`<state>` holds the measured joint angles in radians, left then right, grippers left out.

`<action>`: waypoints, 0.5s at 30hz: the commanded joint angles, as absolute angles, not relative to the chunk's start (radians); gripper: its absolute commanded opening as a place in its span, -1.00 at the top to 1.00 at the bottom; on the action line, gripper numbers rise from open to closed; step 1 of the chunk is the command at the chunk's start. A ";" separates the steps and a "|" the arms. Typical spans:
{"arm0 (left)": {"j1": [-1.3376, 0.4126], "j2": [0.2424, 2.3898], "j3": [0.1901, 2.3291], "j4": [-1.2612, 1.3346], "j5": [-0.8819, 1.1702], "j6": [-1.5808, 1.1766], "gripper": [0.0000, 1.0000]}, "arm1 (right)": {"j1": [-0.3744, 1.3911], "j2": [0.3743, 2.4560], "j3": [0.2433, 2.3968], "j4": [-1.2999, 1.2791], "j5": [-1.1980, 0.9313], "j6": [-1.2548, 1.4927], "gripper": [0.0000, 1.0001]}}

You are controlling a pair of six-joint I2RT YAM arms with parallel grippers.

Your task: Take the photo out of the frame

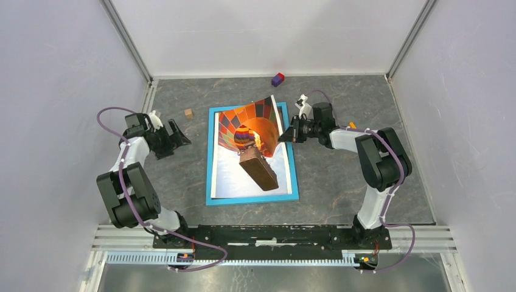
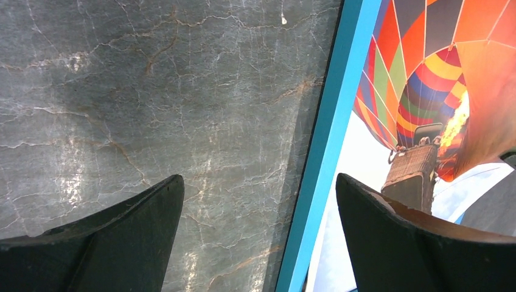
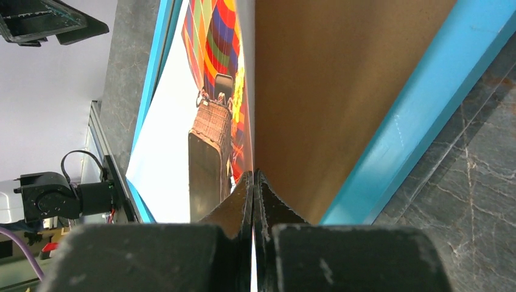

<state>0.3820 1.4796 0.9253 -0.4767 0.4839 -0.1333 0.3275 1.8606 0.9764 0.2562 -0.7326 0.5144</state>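
The frame (image 1: pixel 210 159), with its bright-blue border, lies flat in the middle of the table. The photo (image 1: pixel 252 131) of a hot-air balloon is curled up out of it at the far right corner. My right gripper (image 1: pixel 282 137) is shut on that raised edge. In the right wrist view the closed gripper (image 3: pixel 253 174) pinches the photo (image 3: pixel 213 91), with the brown backing (image 3: pixel 328 79) and the blue frame border (image 3: pixel 420 103) bared beside it. My left gripper (image 1: pixel 181 136) stands open just left of the frame; its wrist view shows the gripper (image 2: pixel 258 180) over bare table with the frame's border (image 2: pixel 328 140) beyond it, touching nothing.
A small purple and red block (image 1: pixel 277 79) lies near the back wall. A little wooden cube (image 1: pixel 188 113) sits left of the frame's far corner. White walls close in the table on three sides.
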 commanded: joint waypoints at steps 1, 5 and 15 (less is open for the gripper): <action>0.387 1.491 0.927 -0.452 0.526 -0.137 -1.00 | 0.341 1.871 1.036 0.262 -0.738 0.489 1.00; 0.389 1.488 0.925 -0.448 0.526 -0.137 -1.00 | 0.362 1.869 1.042 0.248 -0.735 0.480 1.00; 0.389 1.468 0.960 -0.501 0.520 -0.099 -1.00 | 0.358 1.799 1.147 0.020 -0.606 0.301 -0.59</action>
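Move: The right fingers are shut on the photo's right edge; the photo's middle is about 11 cm left of them, 3 cm back and some 4 cm lower. Around and under it lies the frame, its middle about 10 cm left, 4 cm back and 5 cm down; the middle of its right border is 3 cm right and 4 cm back. From the idle left hand the photo's middle is roughly 26 cm right, level in reach, 5 cm below. The right hand lets go of the photo's right edge: it carries the pinched edge about 1 cm left, inward over the frame, then the fingers spread to about two-thirds open as the hand eases forward and up by less than a centimetre. The wrist turns only some 5 degrees, and the edge ends up between the parted fingers. ##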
